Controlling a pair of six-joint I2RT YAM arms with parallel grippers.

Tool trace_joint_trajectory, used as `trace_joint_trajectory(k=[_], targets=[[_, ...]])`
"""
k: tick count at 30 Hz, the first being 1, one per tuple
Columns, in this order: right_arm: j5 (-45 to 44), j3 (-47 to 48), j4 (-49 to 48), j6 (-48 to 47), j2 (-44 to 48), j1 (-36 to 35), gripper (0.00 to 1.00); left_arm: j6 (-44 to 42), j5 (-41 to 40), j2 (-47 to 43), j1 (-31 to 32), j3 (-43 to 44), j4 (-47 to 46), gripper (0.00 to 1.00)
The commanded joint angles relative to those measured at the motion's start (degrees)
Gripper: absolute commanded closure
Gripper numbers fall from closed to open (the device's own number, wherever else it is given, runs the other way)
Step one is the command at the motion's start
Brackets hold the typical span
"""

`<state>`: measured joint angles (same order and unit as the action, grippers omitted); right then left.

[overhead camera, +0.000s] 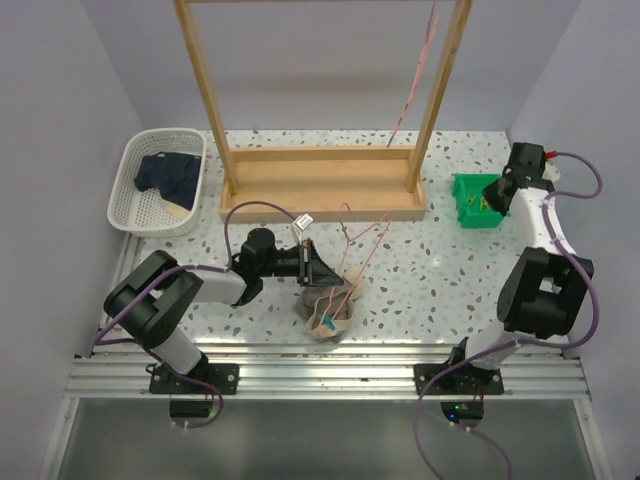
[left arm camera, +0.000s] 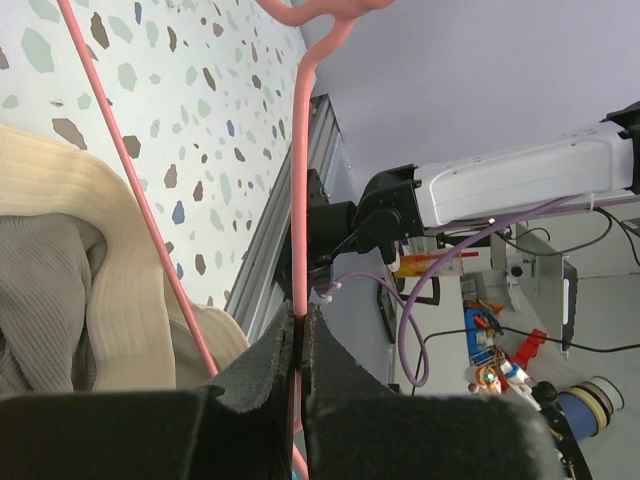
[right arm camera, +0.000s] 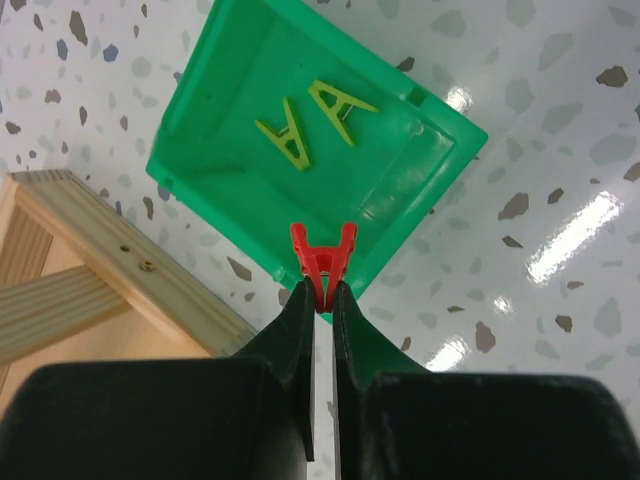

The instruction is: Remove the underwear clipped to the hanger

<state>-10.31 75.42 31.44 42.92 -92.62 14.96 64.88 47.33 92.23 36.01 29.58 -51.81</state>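
Grey underwear [overhead camera: 330,312] with a beige waistband [left arm camera: 115,270] lies bunched on the table, and a small green clip [overhead camera: 328,323] still sits on it. The pink hanger [overhead camera: 365,262] is held up above the table, its lower end at the underwear. My left gripper [overhead camera: 318,268] is shut on the hanger's thin rod [left arm camera: 298,200], right beside the cloth. The dark navy underwear [overhead camera: 168,175] lies in the white basket [overhead camera: 130,195]. My right gripper [overhead camera: 497,188] hovers over the green bin [right arm camera: 300,130], shut on a red clip [right arm camera: 322,262].
A wooden rack [overhead camera: 320,185] stands at the back middle, with another pink hanger [overhead camera: 415,85] hanging from it. Two yellow-green clips [right arm camera: 312,120] lie in the green bin. The metal rail [overhead camera: 330,370] runs along the table's near edge.
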Motion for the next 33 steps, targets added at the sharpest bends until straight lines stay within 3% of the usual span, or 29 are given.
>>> trace_joint_trajectory(k=[1,6,7,8,10,11,14,18,24,29,32,33], targets=[[-4.7,-0.3,-10.3,2.1,-1.6,0.7,1.00,-0.7,0.0,0.8,-0.4,2.3,-1.5,1.00],[-0.3,0.3,-16.2,2.3,-5.5,2.6,1.00,-0.3,-0.2,0.9,-0.3,3.1,-1.3,1.00],[1.0,0.4,-17.0,2.5,-6.5,2.9,0.96,-0.3,-0.3,0.9,-0.3,3.3,-1.2,1.00],[2.1,1.4,-17.4,2.4,-7.0,3.5,0.84,-0.3,-0.3,0.9,-0.4,3.5,-1.0,1.00],[5.4,2.1,-17.3,2.1,-8.0,3.9,0.73,-0.2,-0.4,1.0,-0.3,3.8,-1.0,1.00],[6.7,2.1,-17.8,1.8,-8.4,4.2,0.56,-0.3,-0.7,1.0,-0.3,4.0,-1.2,1.00],[10.1,1.8,-17.6,1.8,-7.7,4.7,0.36,-0.4,-0.8,1.2,-0.3,4.2,-1.5,1.00],[14.9,0.2,-17.6,0.5,-3.4,4.9,0.23,-0.5,-0.7,2.1,-0.3,4.3,-2.2,1.00],[25.6,-6.1,-7.7,0.0,9.3,4.5,0.24,0.5,-0.9,3.6,-0.3,4.5,-5.5,1.00],[27.0,-16.6,4.5,-6.0,23.4,-0.8,0.23,1.4,-1.5,4.6,-0.2,5.8,-8.4,1.00],[32.6,-22.6,6.9,-7.4,30.2,-4.0,0.22,2.3,-2.3,5.1,-0.3,7.2,-10.1,1.00],[38.0,-24.2,7.9,-7.8,31.3,-4.4,0.22,3.1,-2.7,5.4,-0.2,7.4,-10.8,1.00]])
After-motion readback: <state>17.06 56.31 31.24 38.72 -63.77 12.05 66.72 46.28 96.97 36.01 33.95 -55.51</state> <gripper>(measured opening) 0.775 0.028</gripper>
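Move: The red clip is already pinched in the right hand, and the green box's middle is about 6 cm ahead, 2 cm right and 12 cm below. Two green clips lie near the box's middle. The frame's right post foot stands some 17 cm left of the box and 3 cm farther out; the underwear lies roughly 38 cm left and 22 cm back of the right hand. From the left hand, the box is about 28 cm ahead and 38 cm right. The right fingers let go of the red clip: the hand eases about 5 cm forward, with some right and down, to over the green box and opens wide. It then swings back and left some 20 cm, rising about 8 cm, towards the hanger and underwear, turning counter-clockwise and staying open. The left hand keeps its pinch on the hanger, edging 2 to 3 cm forward and right. ##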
